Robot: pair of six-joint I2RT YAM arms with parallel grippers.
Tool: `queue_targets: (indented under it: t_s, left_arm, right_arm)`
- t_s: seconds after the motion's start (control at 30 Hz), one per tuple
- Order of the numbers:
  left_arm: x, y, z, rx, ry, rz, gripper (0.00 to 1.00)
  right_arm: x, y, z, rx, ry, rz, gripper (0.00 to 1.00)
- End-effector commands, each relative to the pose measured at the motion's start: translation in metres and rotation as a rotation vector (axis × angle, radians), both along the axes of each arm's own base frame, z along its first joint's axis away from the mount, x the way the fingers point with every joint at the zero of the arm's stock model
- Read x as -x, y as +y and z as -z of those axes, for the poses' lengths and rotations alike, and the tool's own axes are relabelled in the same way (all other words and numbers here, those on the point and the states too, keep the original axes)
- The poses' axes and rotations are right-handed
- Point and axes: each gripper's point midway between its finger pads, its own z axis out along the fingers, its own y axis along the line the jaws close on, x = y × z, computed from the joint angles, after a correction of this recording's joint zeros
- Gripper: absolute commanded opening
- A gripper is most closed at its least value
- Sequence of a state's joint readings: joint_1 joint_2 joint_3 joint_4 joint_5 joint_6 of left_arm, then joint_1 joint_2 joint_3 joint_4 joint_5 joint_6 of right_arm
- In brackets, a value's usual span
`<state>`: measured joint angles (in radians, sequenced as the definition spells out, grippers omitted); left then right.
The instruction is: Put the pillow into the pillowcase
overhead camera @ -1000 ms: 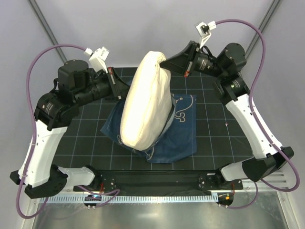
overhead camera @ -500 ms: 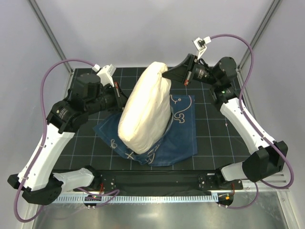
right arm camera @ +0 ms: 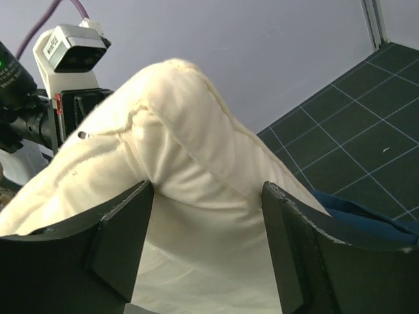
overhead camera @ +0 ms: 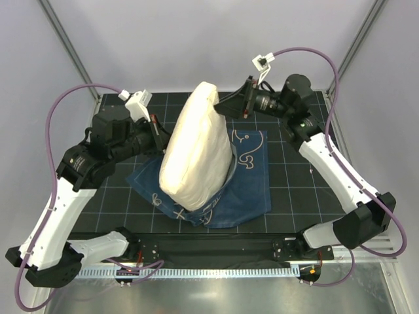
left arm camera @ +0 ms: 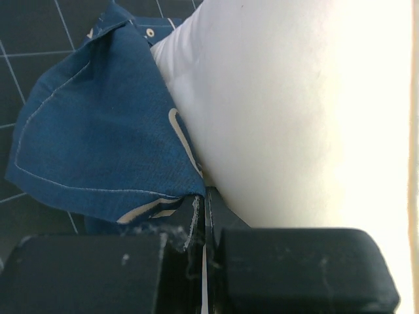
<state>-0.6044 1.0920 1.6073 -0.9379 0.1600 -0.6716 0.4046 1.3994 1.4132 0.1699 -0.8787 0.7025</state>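
Note:
The cream-white pillow (overhead camera: 196, 150) stands on end and leans, its lower end inside the mouth of the navy-blue pillowcase (overhead camera: 245, 190), which lies on the black grid mat. My right gripper (overhead camera: 222, 108) grips the pillow's upper right edge. In the right wrist view a fold of the pillow (right arm camera: 196, 163) bulges between its spread fingers (right arm camera: 124, 229). My left gripper (overhead camera: 159, 134) is at the pillow's left side. In the left wrist view it (left arm camera: 206, 196) is shut on the pillowcase's edge (left arm camera: 98, 131) and holds it up against the pillow (left arm camera: 294, 118).
The black grid mat (overhead camera: 301, 190) covers the table. Metal frame posts (overhead camera: 65, 46) stand at the back corners and purple cables (overhead camera: 65, 98) loop over both arms. The left wrist camera (right arm camera: 72, 46) shows just behind the pillow's top.
My right gripper has carried the pillow's top to the left and a little lower. My left arm has shifted and has drawn the pillowcase's left edge outward.

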Motion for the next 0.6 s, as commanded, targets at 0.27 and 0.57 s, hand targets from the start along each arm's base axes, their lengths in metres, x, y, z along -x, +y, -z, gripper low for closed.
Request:
queue_targets:
  t_s: [0.27,0.57]
  left_arm:
    - [-0.012,0.048,0.079,-0.156,0.043,-0.23,0.0]
    - [-0.021,0.079,0.122,-0.19,0.139,-0.313,0.0]
  right_arm:
    - [0.011,-0.001,0.03,0.28,0.116,0.334,0.96]
    - [0.031,-0.038,0.131,0.415,0.281,0.537,0.96]
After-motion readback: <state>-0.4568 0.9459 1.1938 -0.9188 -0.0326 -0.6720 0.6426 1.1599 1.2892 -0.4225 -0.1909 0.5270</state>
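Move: My right hand, just off the pillow's upper end, has the pillowcase's right rim about 8 cm back, 3 cm to its right and some 25 cm below; the pillow's middle is roughly 5 cm back, 7 cm left and 18 cm down. From my left hand, pinching the case's left edge, the pillow's middle lies about 6 cm right, 4 cm ahead and 13 cm lower, and the case's left flap on the table about 13 cm left, 2 cm ahead, 38 cm below. I keep my left fingers shut on the case edge and draw it down about 13 cm and left some 7, towards the flap, turning counter-clockwise. My right hand finishes opening wide, slips a little left, then comes back right and sinks some 9 cm beside the pillow towards the case's right rim, swinging clockwise while its fingertips dip from pointing left towards forward and down. ##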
